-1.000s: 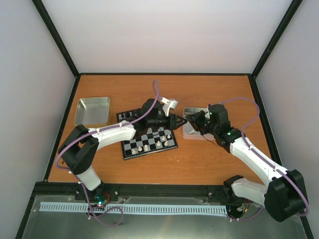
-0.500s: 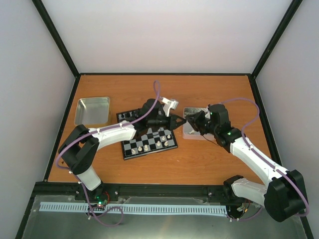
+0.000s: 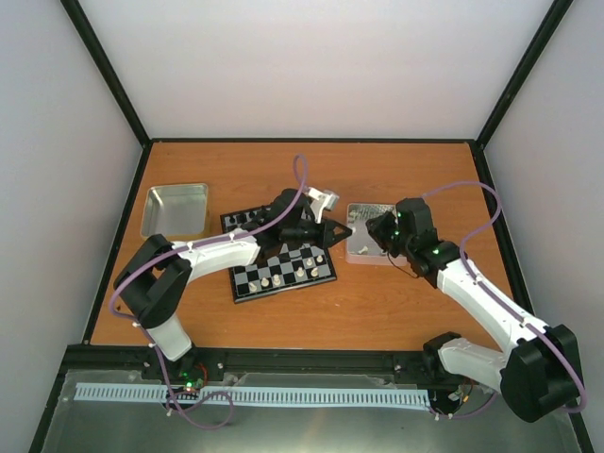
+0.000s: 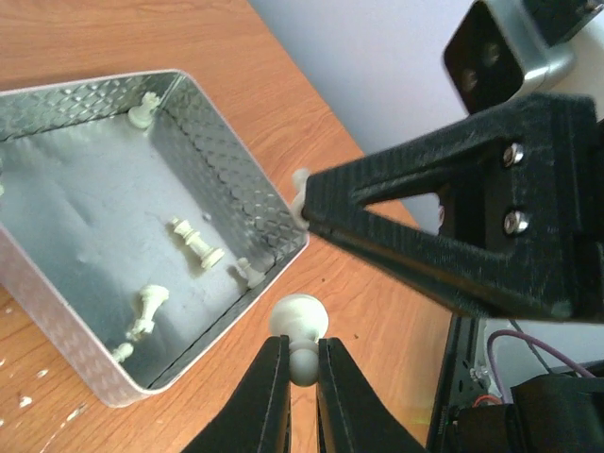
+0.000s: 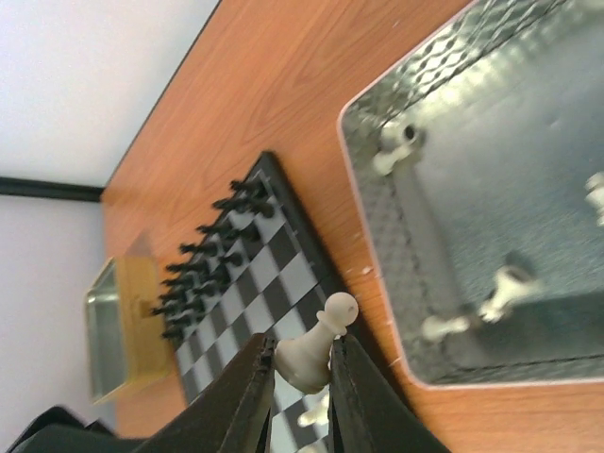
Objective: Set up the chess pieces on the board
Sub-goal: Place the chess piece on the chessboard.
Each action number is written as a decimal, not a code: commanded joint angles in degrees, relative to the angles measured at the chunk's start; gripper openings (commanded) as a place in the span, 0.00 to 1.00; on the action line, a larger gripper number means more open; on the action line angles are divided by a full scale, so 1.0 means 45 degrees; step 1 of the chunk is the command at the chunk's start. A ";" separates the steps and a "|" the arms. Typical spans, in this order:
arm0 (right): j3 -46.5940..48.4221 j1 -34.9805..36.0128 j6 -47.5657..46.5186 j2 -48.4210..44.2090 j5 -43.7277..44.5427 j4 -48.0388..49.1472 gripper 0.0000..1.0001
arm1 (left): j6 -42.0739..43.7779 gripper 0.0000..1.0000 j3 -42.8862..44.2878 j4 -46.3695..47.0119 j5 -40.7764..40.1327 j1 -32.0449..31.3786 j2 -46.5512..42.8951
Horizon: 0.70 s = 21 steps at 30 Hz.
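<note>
My left gripper (image 4: 302, 345) is shut on a cream-white pawn (image 4: 300, 317), its round head pinched between the fingers and its base pointing away. It hovers just off the corner of the silver tray (image 4: 238, 151). My right gripper (image 5: 302, 345) is shut on another white pawn (image 5: 313, 357), which sits tilted between the fingers. From above, the left gripper (image 3: 342, 230) and right gripper (image 3: 375, 229) face each other a short way apart, over the tray's left edge. Several white pieces (image 3: 283, 276) stand on the board's near rows.
Loose white pieces (image 4: 196, 243) lie in the tray beside the board. Black pieces (image 5: 203, 274) line the board's far rows. A second silver tray (image 3: 176, 209) sits at the back left. The right gripper's fingers (image 4: 425, 226) fill much of the left wrist view.
The two grippers' tips were together; the right gripper has since drawn back to the right over the tray. The left gripper's jaws have shut on a pawn.
</note>
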 commanded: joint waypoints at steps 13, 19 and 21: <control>0.1122 -0.0141 -0.5831 0.2053 0.1635 -0.1343 0.17 | 0.1564 0.01 -0.0753 -0.8643 -0.3648 0.0536 -0.3484; 0.1101 -0.0141 -0.6275 0.1958 0.1871 -0.1266 0.17 | 0.1598 0.01 -0.1343 -1.2519 -0.4454 0.1038 -0.5496; 0.1101 -0.0141 -0.6213 0.2069 0.1690 -0.1190 0.17 | 0.1627 0.01 -0.1262 -1.3706 -0.4483 0.1124 -0.5666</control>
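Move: The left hand already holds a white chess piece; the empty squares midway along the board's near, white side lie about 16 cm to its left, 3 cm back and 15 cm below. The two pawns set up on that side are only 7 cm left and 1 cm back, with the tray 11 cm right and 6 cm ahead. For the right hand, also holding a white piece, the tray's middle is some 4 cm ahead, 5 cm right and 14 cm down; a lying piece is almost straight beneath. Both hands keep their grip on their white pieces as they part beside the tray. The left carries its piece left over the near side of the chessboard, about 15 cm, drawing back some 5 cm and sinking slightly, its fingers tipping to point more steeply down. The right lowers about 5 cm towards the tray, easing a little right, and likewise tips its fingers downward. ##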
